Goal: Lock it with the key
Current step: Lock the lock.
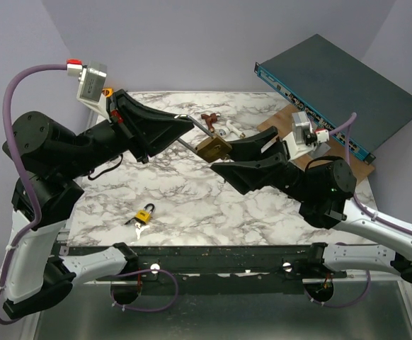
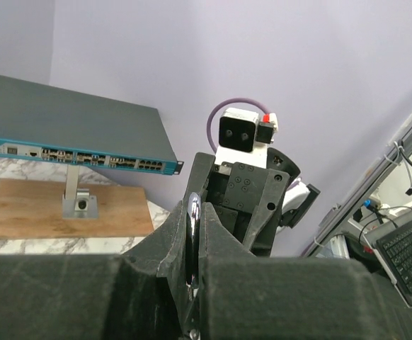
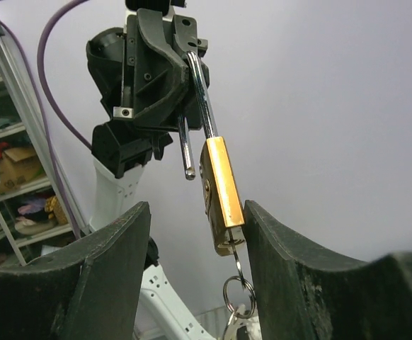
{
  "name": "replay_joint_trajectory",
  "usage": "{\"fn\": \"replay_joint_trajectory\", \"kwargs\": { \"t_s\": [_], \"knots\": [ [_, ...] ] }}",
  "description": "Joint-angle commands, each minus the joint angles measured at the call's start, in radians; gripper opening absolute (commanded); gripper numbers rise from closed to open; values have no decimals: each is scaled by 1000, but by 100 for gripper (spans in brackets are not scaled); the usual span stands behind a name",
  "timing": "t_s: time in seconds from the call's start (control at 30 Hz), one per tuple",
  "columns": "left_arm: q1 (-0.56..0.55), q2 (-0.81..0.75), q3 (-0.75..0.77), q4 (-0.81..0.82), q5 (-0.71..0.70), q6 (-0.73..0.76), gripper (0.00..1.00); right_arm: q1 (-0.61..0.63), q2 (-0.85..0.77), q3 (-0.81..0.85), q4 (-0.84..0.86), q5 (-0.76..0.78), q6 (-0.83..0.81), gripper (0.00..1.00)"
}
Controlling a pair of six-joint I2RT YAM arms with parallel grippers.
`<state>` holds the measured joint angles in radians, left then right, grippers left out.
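Note:
A brass padlock (image 1: 214, 147) hangs above the marble table (image 1: 192, 198), with its long silver shackle (image 3: 200, 92) open and the short leg out of the body. My left gripper (image 1: 190, 125) is shut on the shackle (image 2: 193, 234). My right gripper (image 3: 195, 234) is open, its fingers on either side of the brass body (image 3: 220, 191), which is close to the right finger. A silvery key with a ring (image 3: 236, 290) sticks in the padlock's bottom. A small yellow-and-black padlock (image 1: 147, 212) with tiny silvery keys (image 1: 138, 223) lies on the table near the front.
A dark network switch (image 1: 340, 92) stands on a wooden board (image 1: 365, 166) at the back right. A reddish-brown object (image 1: 209, 119) and small white pieces (image 1: 227, 131) lie at the back of the table behind the grippers.

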<state>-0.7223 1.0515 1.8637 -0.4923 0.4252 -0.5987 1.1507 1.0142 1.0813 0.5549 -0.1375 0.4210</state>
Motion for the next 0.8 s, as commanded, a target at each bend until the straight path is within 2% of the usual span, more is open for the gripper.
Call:
{"fn": "replay_joint_trajectory", "kwargs": {
  "t_s": [0.0,0.23,0.3,0.53,0.67,0.77],
  "knots": [
    [-2,-24,-5,132,-44,-21,0,3,-2,-3,86,11,45,58],
    [-2,-36,-40,164,-44,-36,0,1,32,19,102,-22,67,57],
    [-2,-38,-42,167,-42,-36,0,1,39,24,101,-24,70,52],
    [-3,-52,-76,188,-38,-44,0,1,31,10,117,-5,82,30],
    [-2,-61,-98,194,-23,-41,0,1,26,9,112,-1,85,2],
    [-2,-84,-132,178,-11,-19,0,2,5,5,77,0,82,1]
  ]
}}
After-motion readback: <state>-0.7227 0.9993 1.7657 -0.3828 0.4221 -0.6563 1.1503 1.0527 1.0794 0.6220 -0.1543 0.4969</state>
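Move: The gold lock body is already between the right hand's open fingers, its middle about 3 cm to the left of that hand, 1 cm forward and 2 cm above, close to the farther finger. The shackle's bend, still pinched by the left hand, is roughly 9 cm left, 4 cm forward and 5 cm up; the hanging keys are about 1 cm left, 1 cm back and 3 cm below. From the left hand the body lies some 6 cm right, 3 cm back and 3 cm below. The right hand eases only about 1 cm to its left, farther over the lock body, then from roughly half open closes nearly all the way and pinches the body between both fingertips by its broad faces, above the dangling keys. The left hand stays almost in place, keeping its hold on the shackle's bend and rolling just some 5 degrees, so that it steadies the lock while the right hand takes the body. ##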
